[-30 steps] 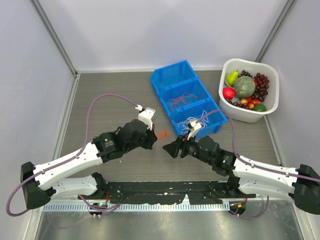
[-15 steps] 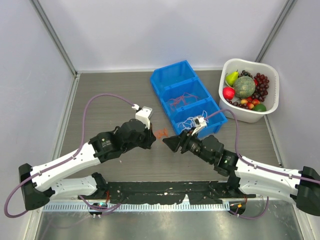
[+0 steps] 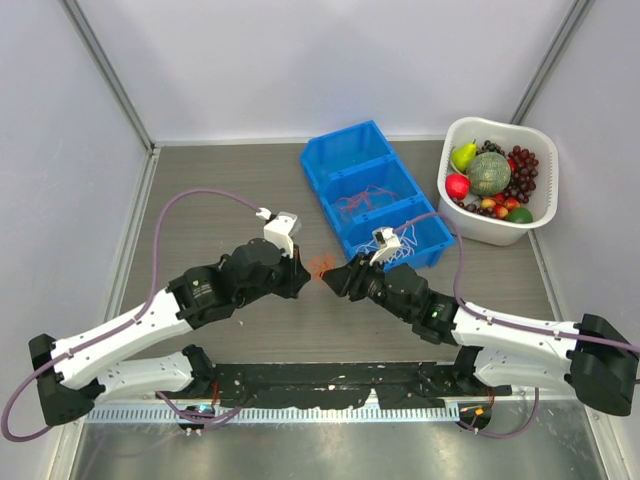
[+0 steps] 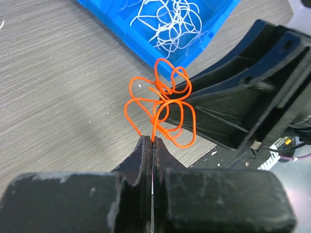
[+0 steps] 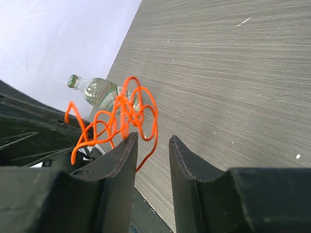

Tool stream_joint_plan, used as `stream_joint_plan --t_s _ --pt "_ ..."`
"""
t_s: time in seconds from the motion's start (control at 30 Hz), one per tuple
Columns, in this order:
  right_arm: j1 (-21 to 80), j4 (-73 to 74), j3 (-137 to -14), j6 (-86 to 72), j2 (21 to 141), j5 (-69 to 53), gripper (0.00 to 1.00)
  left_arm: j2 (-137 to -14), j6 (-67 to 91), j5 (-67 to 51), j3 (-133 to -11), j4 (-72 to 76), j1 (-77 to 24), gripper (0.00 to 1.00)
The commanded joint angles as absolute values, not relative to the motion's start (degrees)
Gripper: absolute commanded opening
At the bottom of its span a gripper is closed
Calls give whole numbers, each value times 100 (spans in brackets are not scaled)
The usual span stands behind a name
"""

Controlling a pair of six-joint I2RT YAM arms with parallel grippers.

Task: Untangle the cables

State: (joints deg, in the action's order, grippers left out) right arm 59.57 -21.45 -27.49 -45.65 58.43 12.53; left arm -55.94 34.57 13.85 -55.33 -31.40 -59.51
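A curly orange-red cable [image 3: 320,266] hangs in a small tangle between the two arms, well above the table. My left gripper [image 3: 303,272] is shut on its lower strands [image 4: 163,104], jaws pressed together [image 4: 152,141]. My right gripper [image 3: 331,279] faces it from the right, its jaws still apart [image 5: 153,138]. One loop of the orange cable [image 5: 116,116] dangles at the gap, beside the left finger [image 5: 127,145]. White cables [image 3: 405,247] lie in the blue bin's near compartment, also seen in the left wrist view [image 4: 167,24]. Pinkish-red cables [image 3: 360,203] lie in its middle compartment.
The blue three-compartment bin [image 3: 345,150] stands at the back centre. A white tub [image 3: 497,236] of fruit sits at the back right. A clear bottle [image 5: 99,92] shows far off in the right wrist view. Grey walls close in the table on three sides.
My right gripper has moved left up to the orange tangle and its jaws have narrowed. My left gripper, still holding the tangle, has risen slightly.
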Motion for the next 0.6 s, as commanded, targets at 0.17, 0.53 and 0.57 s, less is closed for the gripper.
stream_joint_plan --t_s 0.17,0.53,0.57 --pt "5968 -2602 -3102 -4457 6337 1845 21 -5160 3595 633 -5616 -2584 -5968 0" --pt "5976 -1881 -2699 -4157 6205 2646 1 -4096 3287 1766 -6055 -2953 -5968 0" --pt "5985 -1890 -2637 -4105 6196 2602 1 -4035 3200 1862 -6117 -2962 -5968 0"
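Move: The left hand already holds the orange cable, whose loose loops bunch some 3 cm forward and 3 cm right of it, about level. From the open right hand, that bunch lies about 2 cm ahead, 3 cm left and barely higher. The white cable in the blue bin is some 12 cm ahead, 12 cm right and 17 cm below the right hand; the red cable is about 25 cm ahead, 7 cm right and equally low. The right fingers close from part open to shut and pinch a strand of the orange cable, the hand going down about 4 cm and forward 3 cm, then edging right at the end. The left hand keeps its grip on the bunch and rises some 8 cm, faster towards the end, backing slightly and finally swinging left, away from the right hand, with a tilt of about 15 degrees. ##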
